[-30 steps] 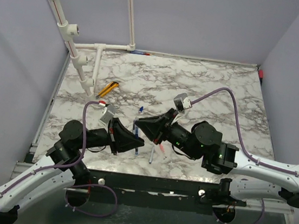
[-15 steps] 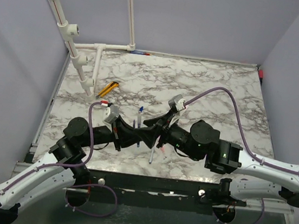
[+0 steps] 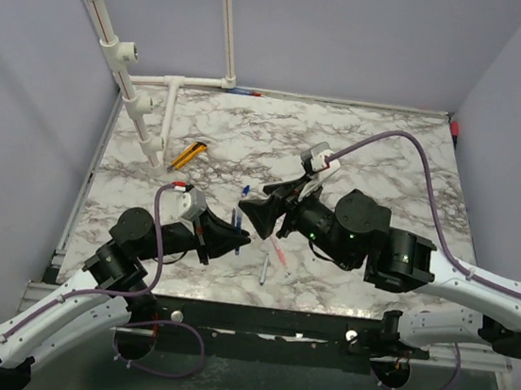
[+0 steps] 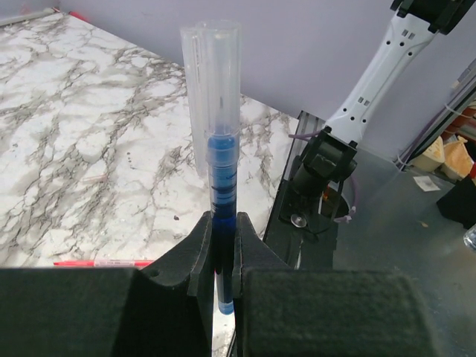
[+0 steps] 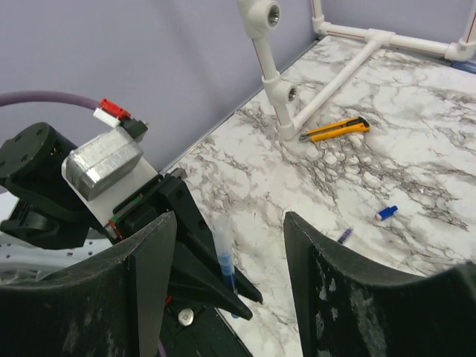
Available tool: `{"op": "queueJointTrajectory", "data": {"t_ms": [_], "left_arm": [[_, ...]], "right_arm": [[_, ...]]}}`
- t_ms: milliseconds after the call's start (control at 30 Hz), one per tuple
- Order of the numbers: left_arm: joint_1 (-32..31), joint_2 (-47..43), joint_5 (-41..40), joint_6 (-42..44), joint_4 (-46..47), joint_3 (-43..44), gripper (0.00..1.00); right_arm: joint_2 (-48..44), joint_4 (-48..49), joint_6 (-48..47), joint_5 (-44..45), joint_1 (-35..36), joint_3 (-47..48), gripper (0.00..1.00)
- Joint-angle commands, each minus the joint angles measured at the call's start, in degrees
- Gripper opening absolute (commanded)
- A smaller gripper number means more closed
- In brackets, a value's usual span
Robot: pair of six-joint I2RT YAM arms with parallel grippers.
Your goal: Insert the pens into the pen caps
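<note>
My left gripper (image 3: 239, 237) (image 4: 221, 223) is shut on a dark blue pen (image 4: 221, 186) that stands upright. A clear sleeve with a clip covers the pen's upper part. From the right wrist view the same pen (image 5: 224, 249) rises between my left gripper's black fingers. My right gripper (image 3: 253, 209) (image 5: 227, 223) is open and empty, a short way up and right of the pen. A red pen (image 3: 277, 251) (image 4: 100, 262) and a whitish pen (image 3: 264, 270) lie on the marble near the front edge. A small blue pen cap (image 3: 245, 191) (image 5: 385, 213) lies farther back.
A yellow-and-black flat tool (image 3: 188, 155) (image 5: 338, 129) lies at the back left beside the white pipe frame (image 3: 169, 112) (image 5: 286, 89). A tiny purple-blue piece (image 5: 344, 236) lies near the blue cap. The table's front edge (image 3: 256, 307) runs just behind both arm bases.
My right gripper met the left one at the pen, then opened and drew back up and to the right. The pen stays upright in my left gripper.
</note>
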Motion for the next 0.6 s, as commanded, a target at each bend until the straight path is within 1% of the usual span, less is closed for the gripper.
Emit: {"op": "queueJointTrajectory", "data": {"t_ms": [0, 67, 200, 433, 567], "left_arm": [[0.3, -1.0, -1.0, 1.5, -1.0, -0.7, 0.00], [0.2, -1.2, -1.0, 1.8, -1.3, -0.8, 0.00], [0.2, -1.3, -1.1, 2.2, -1.4, -0.8, 0.00], [0.2, -1.2, -0.9, 2.1, -1.5, -0.7, 0.00], [0.2, -1.4, -0.9, 2.2, -1.5, -0.7, 0.00]], "right_arm": [[4.2, -5.5, -1.3, 1.5, 0.4, 5.8, 0.62], [5.7, -5.9, -1.6, 0.4, 0.4, 7.5, 0.57], [8.3, -7.3, -2.0, 1.1, 0.4, 10.1, 0.50], [12.7, -10.2, -1.3, 1.2, 0.4, 13.1, 0.42], [13.3, -10.7, -0.9, 1.6, 0.4, 13.1, 0.42]]}}
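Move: The clear pen cap stands on top of the blue pen, which the left fingers already grip upright. From the open right gripper, the cap's middle is about 5 cm to the left, 1 cm ahead and 6 cm lower. On the table, some 35 cm below the right gripper, the grey pen lies about 3 cm ahead and level sideways, the red pen roughly 9 cm ahead and 3 cm to the right. From the left gripper the cap is straight above, about 6 cm. Keep the left gripper still with its hold on the upright blue pen. Bring the right gripper about 4 cm left to the clear cap, rising a touch at first, then sinking some 2.5 cm as its left side rolls down about 10 degrees. Narrow the right fingers by about a third on the way, leaving them open wide enough to straddle the cap. ##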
